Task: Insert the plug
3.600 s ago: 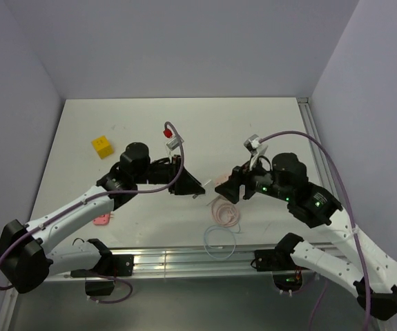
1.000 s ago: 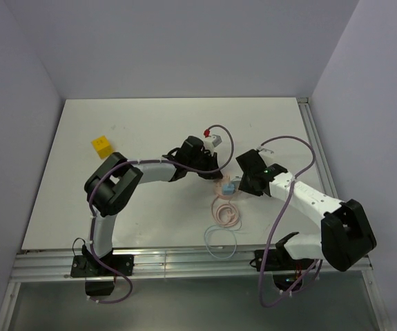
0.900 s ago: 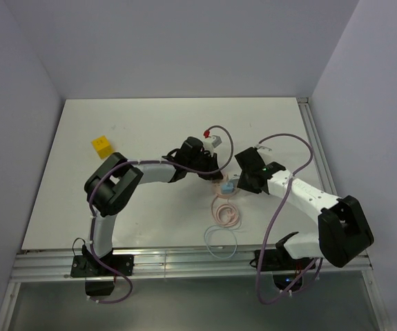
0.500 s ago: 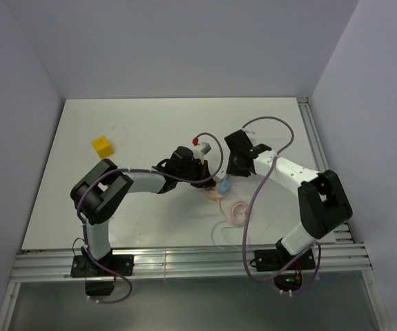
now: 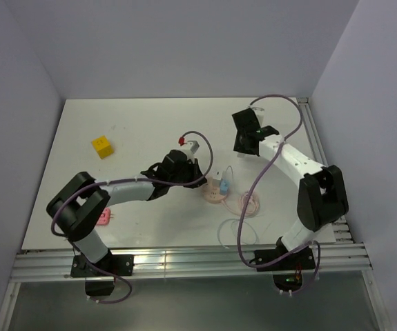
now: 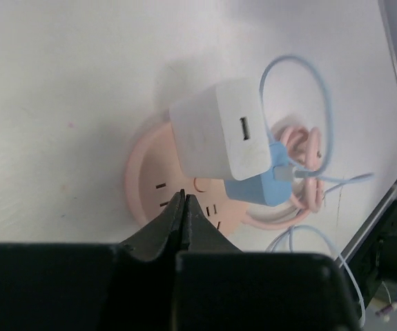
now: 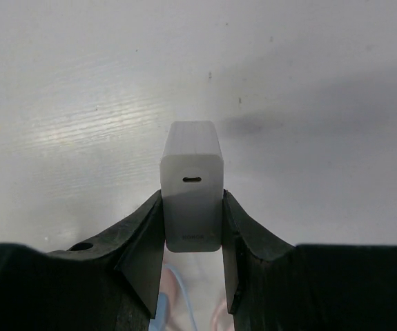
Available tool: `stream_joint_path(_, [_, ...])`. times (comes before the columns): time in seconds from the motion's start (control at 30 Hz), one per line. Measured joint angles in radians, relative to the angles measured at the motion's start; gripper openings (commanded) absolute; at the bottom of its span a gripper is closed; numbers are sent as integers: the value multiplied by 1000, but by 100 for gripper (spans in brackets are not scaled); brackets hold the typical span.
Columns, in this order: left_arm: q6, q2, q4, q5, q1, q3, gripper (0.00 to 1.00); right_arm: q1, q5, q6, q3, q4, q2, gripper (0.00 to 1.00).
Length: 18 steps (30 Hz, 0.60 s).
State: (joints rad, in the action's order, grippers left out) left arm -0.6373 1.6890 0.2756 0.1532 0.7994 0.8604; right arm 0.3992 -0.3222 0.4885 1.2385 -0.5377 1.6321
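The light-blue plug (image 6: 257,186) (image 5: 223,185) stands on the round pink socket disc (image 6: 146,186) (image 5: 214,196), pressed against a white adapter (image 6: 219,131) with a USB port that sits on the same disc. Its thin pale cable (image 6: 322,117) loops off to the right. My left gripper (image 6: 183,198) (image 5: 197,178) is shut and empty, its tip over the disc's near edge. Farther back and to the right, my right gripper (image 7: 192,207) (image 5: 241,148) is shut on a second white adapter block (image 7: 192,179) with a slot port, held above bare table.
A pink coiled cord (image 5: 249,203) and a pale cable loop (image 5: 236,231) lie right of and in front of the disc. A yellow cube (image 5: 101,146) sits far left, a small pink piece (image 5: 103,219) near the front edge. Metal rails (image 5: 184,261) run along the front.
My right gripper has drawn back and to the right, away from the disc, now holding the white block. My left gripper has come down. The coiled cord shifted right.
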Motion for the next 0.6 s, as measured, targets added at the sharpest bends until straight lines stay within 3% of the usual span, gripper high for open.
stream_joint_path(0.23, [-24,-185,-23,-146,-3,-33,7,34,42,4,-17,-63,-267,0])
stream_joint_path(0.43, [-45,-222,-43,-181,-24,-119,9,159,183,99,-50,-112,-438,0])
stream_joint_path(0.6, [-67,-217,-47,-182,-41,-160,4,205,291,182,-103,-152,-487,0])
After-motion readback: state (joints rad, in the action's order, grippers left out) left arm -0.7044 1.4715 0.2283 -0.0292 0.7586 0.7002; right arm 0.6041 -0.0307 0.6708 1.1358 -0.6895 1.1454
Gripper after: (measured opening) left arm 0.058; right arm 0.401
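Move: The right hand already grips a white charger; the pink power strip it is being taken to lies about 12 cm back, 10 cm left and 10 cm below. Seated on it, the white plug stands roughly 9 cm back and 9 cm left of this hand, the blue plug 10 cm back and 6 cm left. From the empty left hand, the strip is about 3 cm back, 4 cm right and 7 cm down. Right hand swings its charger 13 cm back, up and left over the strip; left hand withdraws 6 cm left. ##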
